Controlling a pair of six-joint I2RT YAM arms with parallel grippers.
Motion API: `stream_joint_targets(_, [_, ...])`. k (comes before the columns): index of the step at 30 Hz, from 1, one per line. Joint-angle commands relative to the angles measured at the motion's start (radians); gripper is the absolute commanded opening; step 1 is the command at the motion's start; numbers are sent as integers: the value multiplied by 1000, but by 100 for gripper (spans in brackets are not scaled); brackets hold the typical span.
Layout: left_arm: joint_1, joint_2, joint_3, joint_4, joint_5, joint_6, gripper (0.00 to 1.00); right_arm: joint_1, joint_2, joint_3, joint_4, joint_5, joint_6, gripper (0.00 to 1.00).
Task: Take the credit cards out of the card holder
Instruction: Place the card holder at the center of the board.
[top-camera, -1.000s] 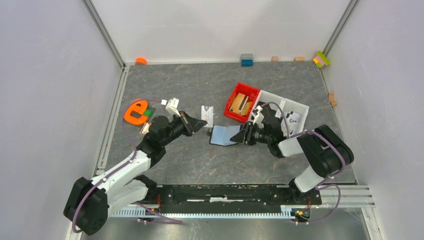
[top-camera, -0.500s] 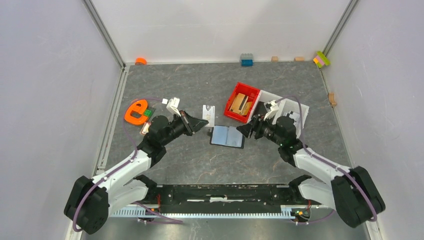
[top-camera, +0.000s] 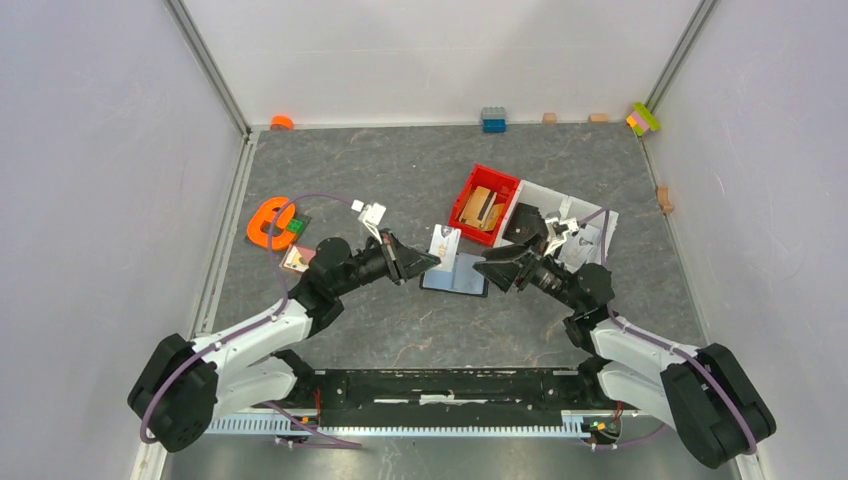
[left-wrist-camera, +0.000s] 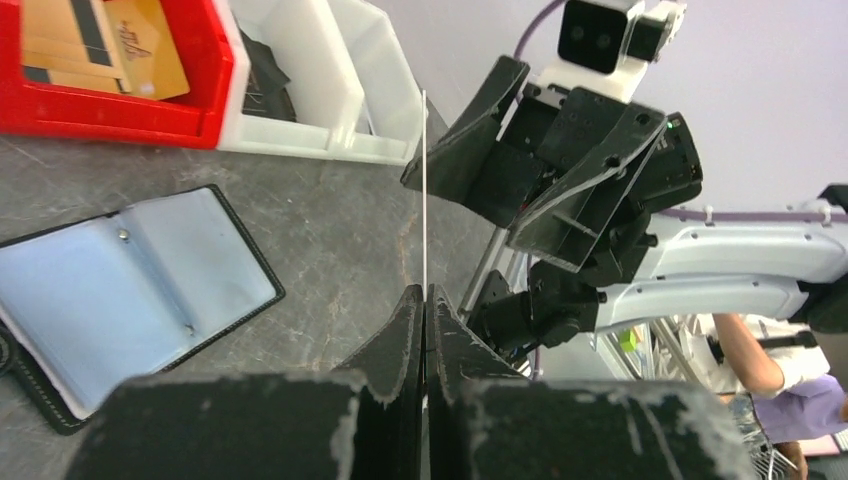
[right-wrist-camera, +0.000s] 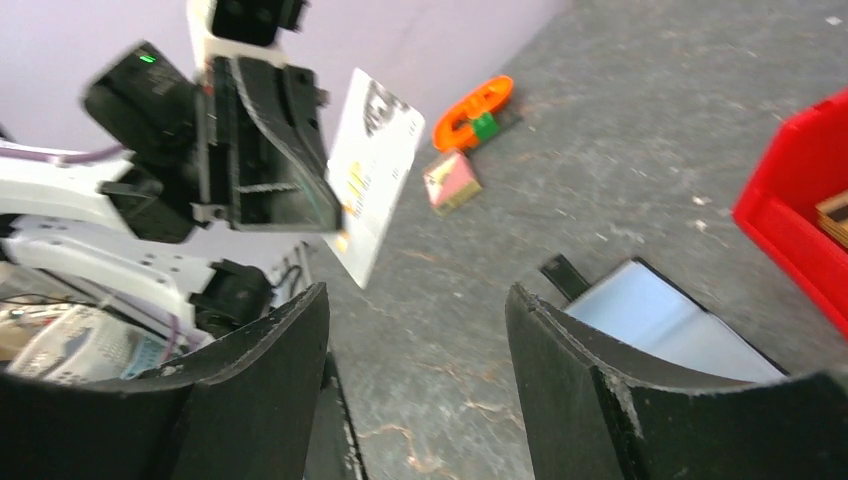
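The card holder (top-camera: 455, 273) lies open and flat on the mat, its pale blue inside up (left-wrist-camera: 120, 290) (right-wrist-camera: 680, 325). My left gripper (top-camera: 425, 262) (left-wrist-camera: 426, 295) is shut on a greyish-white credit card (top-camera: 444, 243), held upright above the holder's left edge; it shows edge-on as a thin line (left-wrist-camera: 424, 180) and face-on (right-wrist-camera: 372, 170). My right gripper (top-camera: 492, 268) (right-wrist-camera: 415, 300) is open and empty, raised by the holder's right edge and facing the left gripper. A pinkish credit card (top-camera: 296, 259) (right-wrist-camera: 452, 181) lies on the mat at the left.
A red bin (top-camera: 484, 205) (left-wrist-camera: 215, 80) with tan cards and a white bin (top-camera: 590, 220) (left-wrist-camera: 330, 90) stand behind the holder. An orange piece (top-camera: 270, 222) (right-wrist-camera: 475, 105) lies at the left. Small blocks line the back wall.
My right gripper has let go of the card holder, opened and drawn back to its right edge. My left gripper has carried the white card rightward, over the holder's left side.
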Motion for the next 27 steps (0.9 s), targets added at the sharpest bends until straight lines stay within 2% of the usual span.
stream_joint_targets(1, [-51, 5, 44, 34, -7, 85, 2, 3, 29, -25, 312, -59, 137, 70])
stream_joint_targets(5, [-92, 23, 65, 34, 7, 110, 2, 9, 75, -30, 423, -80, 204, 66])
stream_joint_targets(12, [-125, 24, 73, 43, 16, 136, 2, 40, 105, -21, 454, -87, 212, 59])
stream_joint_targets(19, [-142, 53, 86, 63, 43, 134, 2, 90, 126, 17, 372, -87, 158, 50])
stream_joint_targets(24, [-144, 47, 80, 79, 51, 132, 2, 94, 121, 20, 348, -79, 145, 49])
stream_joint_targets(27, [-145, 48, 75, 103, 62, 126, 2, 96, 113, 19, 345, -79, 136, 42])
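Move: The left hand pinches the white VIP card, whose middle lies about 3 cm ahead, 1 cm right and 1 cm above. The right gripper, where it is being taken, is some 9 cm right and 1 cm back, 2 cm lower; the open card holder lies 5 cm right, 2 ahead, 17 below. From the right hand the card is about 8 cm left, 4 ahead, 2 above; the card holder 4 left, 3 ahead, 16 below; the red box 20 ahead, 4 right. Still pinching the card, the left hand carries it back and to the right, about 3.5 cm each way, towards the right gripper, turning some 10 degrees clockwise. The right hand meets it, drawing back and rising about 3 cm, then edging 2 cm left as its wide-open fingers narrow to less than half open around the card's free edge; whether they touch can't be seen. ##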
